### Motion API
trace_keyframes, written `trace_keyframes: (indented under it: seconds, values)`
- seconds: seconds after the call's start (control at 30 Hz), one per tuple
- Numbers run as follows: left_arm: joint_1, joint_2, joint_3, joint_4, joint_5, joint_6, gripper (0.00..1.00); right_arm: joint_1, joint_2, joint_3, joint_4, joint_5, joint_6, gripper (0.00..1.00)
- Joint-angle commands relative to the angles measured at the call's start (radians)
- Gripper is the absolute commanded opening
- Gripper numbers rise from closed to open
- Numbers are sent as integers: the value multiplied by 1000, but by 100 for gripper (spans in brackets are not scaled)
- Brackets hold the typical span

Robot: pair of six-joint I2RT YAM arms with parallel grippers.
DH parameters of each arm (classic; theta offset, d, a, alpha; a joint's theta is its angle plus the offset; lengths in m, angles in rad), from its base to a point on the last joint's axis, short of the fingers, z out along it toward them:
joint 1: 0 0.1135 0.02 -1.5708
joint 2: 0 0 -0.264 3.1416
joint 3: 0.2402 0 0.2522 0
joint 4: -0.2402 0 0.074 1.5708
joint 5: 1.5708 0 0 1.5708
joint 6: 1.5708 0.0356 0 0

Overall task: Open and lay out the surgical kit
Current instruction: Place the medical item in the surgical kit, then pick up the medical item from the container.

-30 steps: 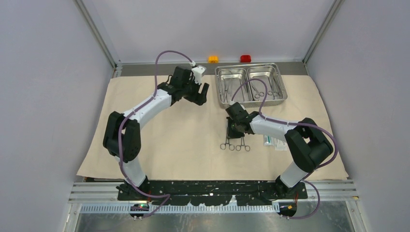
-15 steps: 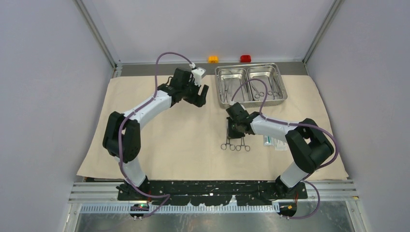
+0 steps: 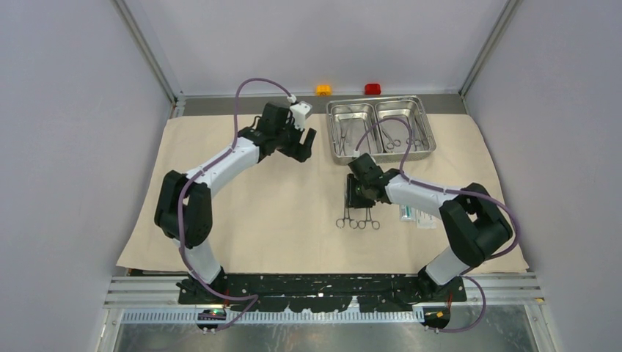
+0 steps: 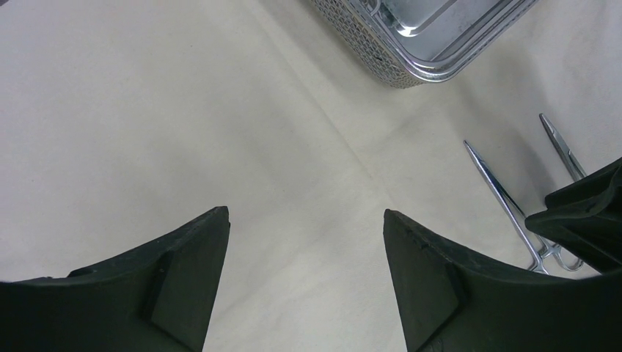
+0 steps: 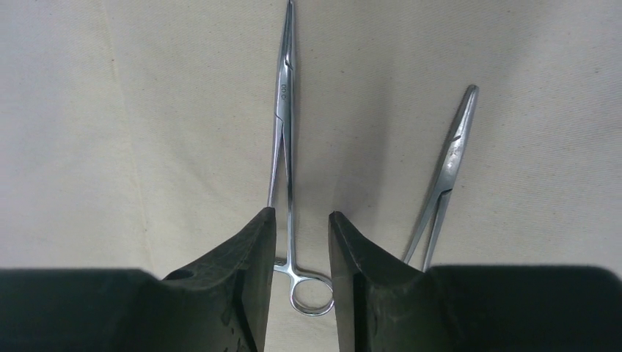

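The beige cloth (image 3: 249, 213) lies spread flat over the table. The steel tray (image 3: 385, 156) stands at the back right with more clamps (image 3: 402, 139) in its right compartment. Two ring-handled clamps (image 3: 358, 220) lie side by side on the cloth in front of it. My right gripper (image 5: 301, 214) is open low over the left clamp (image 5: 284, 110), whose shank runs between the jaws untouched. The other clamp (image 5: 449, 161) lies just to its right. A white and teal packet (image 3: 416, 215) lies right of the clamps. My left gripper (image 4: 304, 220) hovers open and empty above bare cloth, left of the tray (image 4: 418, 44).
A small orange block (image 3: 323, 89) and a red block (image 3: 372, 89) sit on the grey strip behind the tray. Grey walls close in on both sides and the back. My right gripper's black body (image 4: 587, 213) shows at the edge of the left wrist view.
My right gripper's jaws have parted from shut, and the clamp now lies free on the cloth between them. The left arm has hardly moved.
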Motion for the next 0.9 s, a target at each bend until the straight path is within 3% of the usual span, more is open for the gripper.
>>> trace_keyframes:
  seconds: [0.0, 0.23, 0.4, 0.53, 0.77, 0.87]
  values:
    - [-3, -58, 0, 41, -10, 21, 79, -26, -83, 44, 19, 13, -28, 39]
    - [-3, -59, 17, 37, -9, 18, 81, -169, -202, 77, 44, -48, -45, 46]
    - [-3, -52, 61, -6, -13, 7, 89, -279, -290, 145, 32, -56, -113, 52]
    - [-2, -35, 123, -73, -38, -2, 99, -323, -305, 228, -4, 41, -208, 57]
    - [-2, -24, 184, -169, -114, 37, 100, -345, -198, 389, -107, 233, -384, 59]
    - [-2, -21, 182, -191, -103, 58, 100, -360, -120, 459, -140, 237, -432, 77]
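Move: My right hand hangs just above the left hemostat, already released; its middle is about 1 cm ahead, 1 cm left and 2 cm below. I go for the scissors by the tray's divider, some 24 cm ahead, 11 cm right and about level. The other scissors lie 7 cm right of those; the right hemostat is level with me and 4 cm right. From my left hand the divider scissors are roughly 11 cm ahead, 23 cm right and 13 cm below. I lift my right hand off the laid-down hemostat and swing it fast up about 20 cm, forward 13 cm and right 12 cm, towards the tray's right compartment, opening the fingers wider and tipping them outward by some 30 degrees. Late on, my left hand rises about 5 cm, drifts slightly forward and opens fully. ##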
